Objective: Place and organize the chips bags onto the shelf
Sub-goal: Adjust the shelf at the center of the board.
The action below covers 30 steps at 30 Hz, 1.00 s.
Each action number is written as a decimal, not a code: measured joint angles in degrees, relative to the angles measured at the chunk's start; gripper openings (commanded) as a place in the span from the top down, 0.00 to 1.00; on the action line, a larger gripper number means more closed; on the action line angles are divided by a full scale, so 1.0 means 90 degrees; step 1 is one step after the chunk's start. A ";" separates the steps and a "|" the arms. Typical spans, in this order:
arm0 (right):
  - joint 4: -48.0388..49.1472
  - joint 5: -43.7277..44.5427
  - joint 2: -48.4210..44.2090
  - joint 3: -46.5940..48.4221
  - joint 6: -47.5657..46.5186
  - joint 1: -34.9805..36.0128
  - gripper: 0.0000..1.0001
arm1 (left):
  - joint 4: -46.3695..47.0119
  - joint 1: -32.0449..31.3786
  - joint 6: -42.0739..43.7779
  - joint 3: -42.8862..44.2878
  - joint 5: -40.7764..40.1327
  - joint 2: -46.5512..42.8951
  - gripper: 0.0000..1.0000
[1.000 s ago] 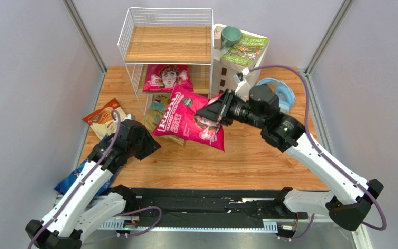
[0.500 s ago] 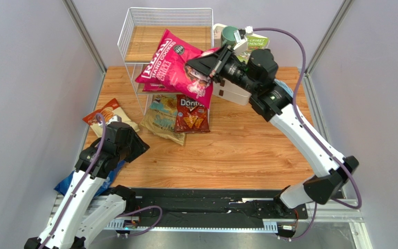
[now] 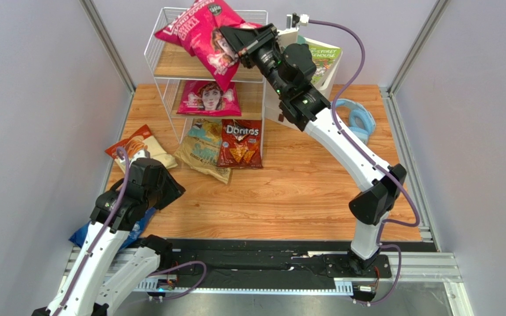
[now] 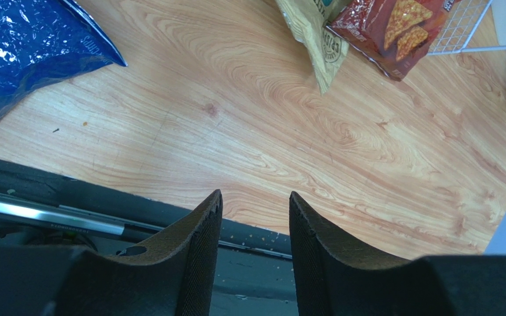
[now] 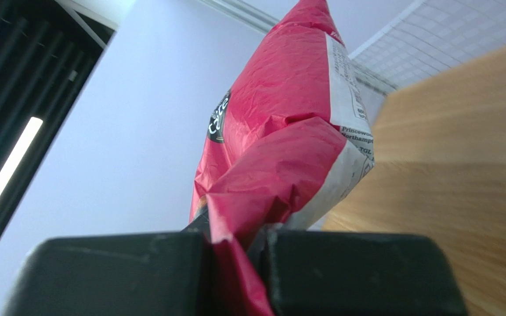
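Note:
My right gripper (image 3: 237, 41) (image 5: 236, 235) is shut on a corner of a magenta chips bag (image 3: 199, 27) (image 5: 282, 125). The bag hangs tilted over the top tier of the white wire shelf (image 3: 170, 63) (image 5: 447, 158). A second magenta bag (image 3: 208, 97) lies on the middle tier. A tan-and-teal bag (image 3: 203, 150) (image 4: 315, 33) and a red Doritos bag (image 3: 241, 143) (image 4: 394, 29) lie on the shelf's bottom tier, sticking out at the front. An orange-and-cream bag (image 3: 133, 146) lies at the left. A blue bag (image 3: 94, 227) (image 4: 25, 52) is partly under my left arm. My left gripper (image 3: 170, 187) (image 4: 255, 201) is open and holds nothing, low over the near table edge.
A green book (image 3: 321, 59) lies on a white drawer unit (image 3: 282, 112) to the right of the shelf, partly hidden by my right arm. A light-blue ring-shaped object (image 3: 360, 118) lies at the right. A black rail (image 3: 262, 253) runs along the near edge. Grey walls close both sides.
My right gripper has carried the magenta bag up and back from above the table to over the shelf's top tier, uncovering the red Doritos bag. The left arm has drawn back toward the near left.

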 measured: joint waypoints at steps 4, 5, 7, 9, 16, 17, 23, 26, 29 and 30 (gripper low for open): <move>0.0163 0.0634 0.0542 0.0840 0.0002 0.0126 1.00 | -0.0087 0.0000 0.0027 0.0000 -0.0015 -0.0041 0.52; 0.0182 0.0736 0.0617 0.0925 0.0007 0.0138 1.00 | -0.0090 0.0000 0.0032 0.0000 -0.0019 -0.0051 0.53; 0.0189 0.0930 0.0697 0.0969 0.0034 0.0172 1.00 | -0.0097 0.0000 0.0039 0.0000 -0.0032 -0.0068 0.53; 0.0158 0.1081 0.0724 0.0950 0.0053 0.0197 1.00 | -0.0104 0.0000 0.0068 0.0000 -0.0034 -0.0087 0.52; 0.0350 0.1294 0.0401 0.0250 0.0053 0.0216 1.00 | 0.0017 0.0005 0.0228 0.0000 -0.0073 -0.0095 0.37; 0.0321 0.1314 0.0296 0.0143 0.0056 0.0223 1.00 | 0.0068 0.0007 0.0270 0.0000 -0.0066 -0.0080 0.36; -0.0019 0.1464 -0.0350 -0.0578 0.0049 0.0141 1.00 | 0.0476 0.0267 0.0663 0.0474 -0.0233 0.0607 0.34; -0.0260 0.1523 -0.0505 -0.0670 0.0049 0.0027 1.00 | 0.0687 0.0389 0.0901 0.0903 -0.0447 0.1083 0.33; -0.0505 0.1671 -0.0653 -0.0741 0.0053 -0.0049 1.00 | 0.0976 0.0483 0.1151 0.1358 -0.0668 0.1513 0.26; -0.0549 0.1739 -0.0721 -0.0809 0.0061 -0.0066 1.00 | 0.1052 0.0529 0.1207 0.1515 -0.0787 0.1634 0.26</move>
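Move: The right hand holds a pink chips bag over the shelf's top tier, whose middle lies about 14 cm below, 3 cm left and 1 cm ahead. From it, the white drawers stand some 17 cm right, 3 cm ahead; the middle-tier pink bag is 4 cm left, 3 cm back. From the left hand, the shelf's top tier is roughly 25 cm ahead, 12 cm right and 20 cm up; the gold chips bag lies 18 cm ahead, 6 cm right. Right hand carries its bag 5 cm right, turning clockwise; left hand opens wider, reaching 10 cm forward-up towards shelf. ##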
